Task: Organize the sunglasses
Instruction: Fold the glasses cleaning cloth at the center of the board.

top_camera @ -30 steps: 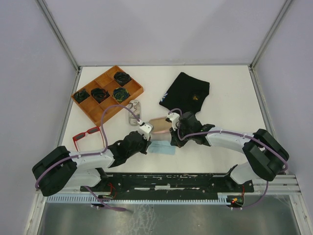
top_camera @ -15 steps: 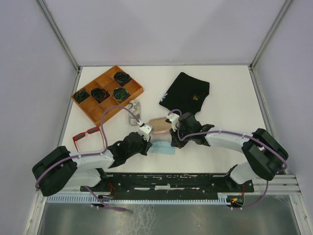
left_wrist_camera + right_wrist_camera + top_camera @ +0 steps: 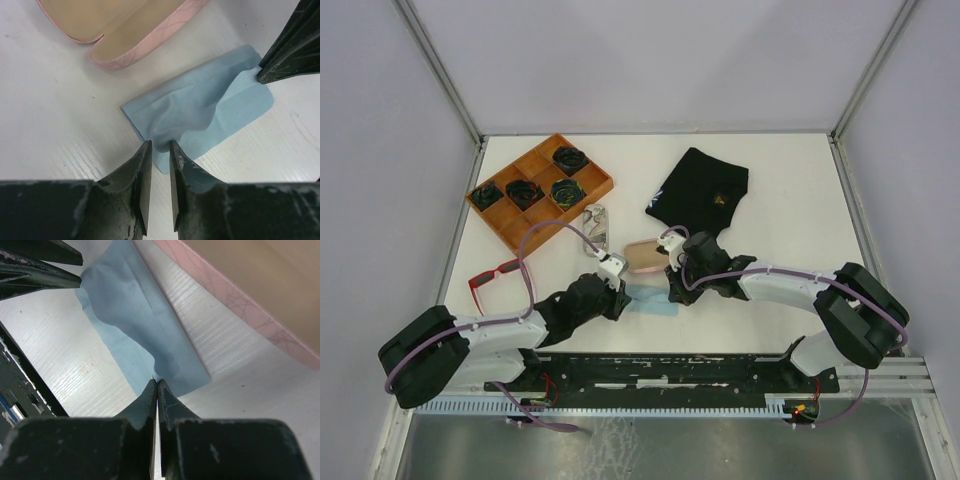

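Observation:
The red-framed sunglasses [image 3: 497, 273] lie at the table's left, right beside the left arm. Between the arms a blue cloth [image 3: 650, 302] lies spread on the table, just in front of the open pink case [image 3: 643, 255]. My left gripper [image 3: 159, 145] is at the cloth's [image 3: 200, 110] left end, its jaws a little apart, with a bunched fold at their tips. My right gripper [image 3: 157, 381] is shut on the cloth's [image 3: 130, 305] opposite corner. In the top view the left gripper [image 3: 623, 290] and right gripper [image 3: 672, 287] face each other across the cloth.
A wooden compartment tray [image 3: 528, 228] with dark coiled items stands at the back left. A grey patterned case [image 3: 598, 225] lies behind the left gripper. A black fabric piece [image 3: 700, 190] lies behind the right arm. The pink case [image 3: 125, 30] lies open.
The left gripper's jaws have parted from shut. Both grippers are still in about the same place, and the pink case shows about as much as before.

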You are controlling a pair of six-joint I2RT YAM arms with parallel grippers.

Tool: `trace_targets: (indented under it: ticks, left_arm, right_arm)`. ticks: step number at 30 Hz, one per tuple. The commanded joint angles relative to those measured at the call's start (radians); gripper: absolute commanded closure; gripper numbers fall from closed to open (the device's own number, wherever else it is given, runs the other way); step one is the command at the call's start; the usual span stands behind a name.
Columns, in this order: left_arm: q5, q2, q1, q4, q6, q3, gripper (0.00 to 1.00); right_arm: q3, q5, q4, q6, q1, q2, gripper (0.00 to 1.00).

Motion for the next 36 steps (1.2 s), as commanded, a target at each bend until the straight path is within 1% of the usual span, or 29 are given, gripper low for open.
trace_targets:
  ticks: [1, 7, 11, 14, 15, 18, 21, 24, 27, 30, 36]
  left_arm:
    - [0.011, -0.036, 0.005, 0.031, -0.054, 0.001, 0.7]
    - [0.043, -0.122, 0.004, -0.014, -0.104, -0.014, 0.64]
    - [0.033, -0.244, 0.004, -0.05, -0.155, -0.046, 0.6]
    - [-0.027, -0.333, 0.004, -0.075, -0.187, -0.066, 0.5]
    - [-0.058, -0.354, 0.004, -0.09, -0.194, -0.064, 0.47]
    - [-0.111, -0.376, 0.005, -0.128, -0.193, -0.041, 0.43]
    - [-0.129, -0.322, 0.014, -0.158, -0.197, 0.012, 0.42]
    - [-0.106, -0.216, 0.028, -0.156, -0.2, 0.057, 0.42]
    - [-0.063, -0.126, 0.06, -0.141, -0.204, 0.087, 0.42]
    - [0.003, -0.064, 0.083, -0.111, -0.2, 0.1, 0.42]
    - [0.025, 0.01, 0.095, -0.098, -0.177, 0.131, 0.43]
  right_arm:
    - [-0.011, 0.015, -0.004, 0.009, 0.008, -0.003, 0.92]
    - [-0.014, 0.021, -0.038, 0.01, 0.014, -0.023, 0.88]
    - [-0.013, 0.017, -0.078, 0.013, 0.017, -0.061, 0.77]
    - [-0.009, 0.013, -0.11, 0.017, 0.021, -0.09, 0.69]
    - [-0.01, 0.01, -0.12, 0.02, 0.021, -0.104, 0.65]
    - [-0.014, 0.012, -0.133, 0.029, 0.022, -0.153, 0.59]
    - [-0.013, 0.086, -0.138, 0.068, 0.021, -0.194, 0.57]
    - [0.006, 0.236, -0.154, 0.164, 0.021, -0.196, 0.57]
    - [0.002, 0.334, -0.122, 0.267, 0.021, -0.186, 0.57]
    - [-0.013, 0.37, -0.071, 0.357, 0.021, -0.166, 0.55]
    - [-0.047, 0.413, -0.002, 0.47, 0.021, -0.138, 0.54]
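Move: The cloth's folded-over flap is at both hands' fingertips. The cloth's middle lies about 6 cm right of the left hand and 1 cm ahead, and about 5 cm left of the right hand and 1 cm ahead, some 2 cm below both. The open pink case stands about 9 cm beyond the cloth's middle. The patterned case lies some 17 cm ahead of the left hand and 7 cm to its left. Both hands open off the flap; left rises 5 cm, sinks again, right draws back, lifts, then goes forward. ##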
